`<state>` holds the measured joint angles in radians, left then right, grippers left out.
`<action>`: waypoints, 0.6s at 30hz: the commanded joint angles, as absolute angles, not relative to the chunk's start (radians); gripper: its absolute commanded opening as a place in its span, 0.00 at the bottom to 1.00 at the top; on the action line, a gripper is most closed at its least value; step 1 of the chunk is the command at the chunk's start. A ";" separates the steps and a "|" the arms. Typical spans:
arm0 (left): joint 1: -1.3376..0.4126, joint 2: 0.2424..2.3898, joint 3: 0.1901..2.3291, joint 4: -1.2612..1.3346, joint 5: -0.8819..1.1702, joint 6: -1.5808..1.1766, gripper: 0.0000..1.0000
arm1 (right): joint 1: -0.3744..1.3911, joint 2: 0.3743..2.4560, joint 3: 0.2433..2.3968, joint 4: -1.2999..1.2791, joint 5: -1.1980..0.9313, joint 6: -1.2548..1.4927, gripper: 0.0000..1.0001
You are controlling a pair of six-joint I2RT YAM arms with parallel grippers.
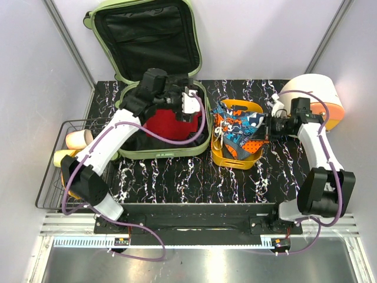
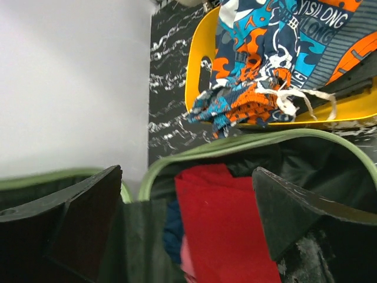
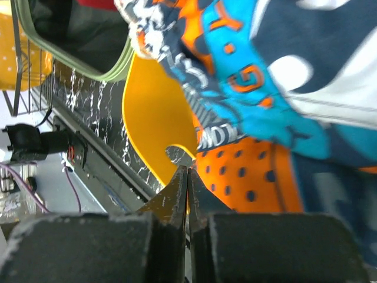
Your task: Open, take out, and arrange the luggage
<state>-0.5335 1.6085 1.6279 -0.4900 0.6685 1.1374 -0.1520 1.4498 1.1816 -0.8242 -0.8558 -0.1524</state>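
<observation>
The luggage [image 1: 165,154], a pale-green suitcase, lies open at the back left with its black-lined lid propped upright. My left gripper [image 1: 189,106] hangs open over its lower half. In the left wrist view the wide-apart fingers [image 2: 88,212] frame a folded red cloth [image 2: 224,224] inside the shell, whose green rim [image 2: 235,144] curves beyond. My right gripper [image 1: 266,127] is at the right edge of the yellow-orange tray [image 1: 235,160]. Its jaws are pressed together [image 3: 187,171] beside orange dotted fabric, and I see nothing clearly between them.
Patterned blue, orange and white clothes [image 1: 241,127] are heaped in the tray. A black wire basket [image 1: 50,177] with cups [image 1: 76,140] stands at the left. A white and orange round object [image 1: 312,94] sits at the back right. Grey walls close in the sides.
</observation>
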 commanded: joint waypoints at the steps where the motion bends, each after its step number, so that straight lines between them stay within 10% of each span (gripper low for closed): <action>1: -0.483 1.514 1.566 -0.377 0.648 0.763 0.97 | -0.088 1.359 1.138 -0.848 -0.874 -0.152 0.06; 11: -0.361 1.554 1.658 -0.635 0.538 0.322 0.99 | -0.037 1.364 1.344 -0.623 -0.697 -0.081 0.65; 18: -0.278 1.718 1.756 -0.800 0.422 0.091 0.99 | 0.116 1.547 1.289 -0.565 -0.548 -0.081 0.67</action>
<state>-0.3199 1.6035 1.6569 -0.6666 0.4877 0.2737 0.0273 1.4380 1.3312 -0.6231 -0.6632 -0.0906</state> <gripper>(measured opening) 0.988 0.666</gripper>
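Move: About 8 cm to the left of the left hand and some 22 cm below lies the red cloth in the open luggage. A navy cloth sits about 9 cm farther out than that hand and 7 cm to its left; the orange basket is 15 cm to its right and 6 cm back. From the right hand the printed clothes centre about 10 cm left, 2 cm ahead and 4 cm below, their polka-dot corner 4 cm left and 2 cm back. Swinging away from the basket, the left hand travels about 10 cm left and dips late towards the red cloth, rolling some 60 degrees about its finger line, fingers staying wide. The right hand, shut by the polka-dot corner, first eases 2 cm back and left, then opens as it rises and goes forward over the printed clothes, sinking slightly at the end, its fingertips tipping up about 20 degrees. ##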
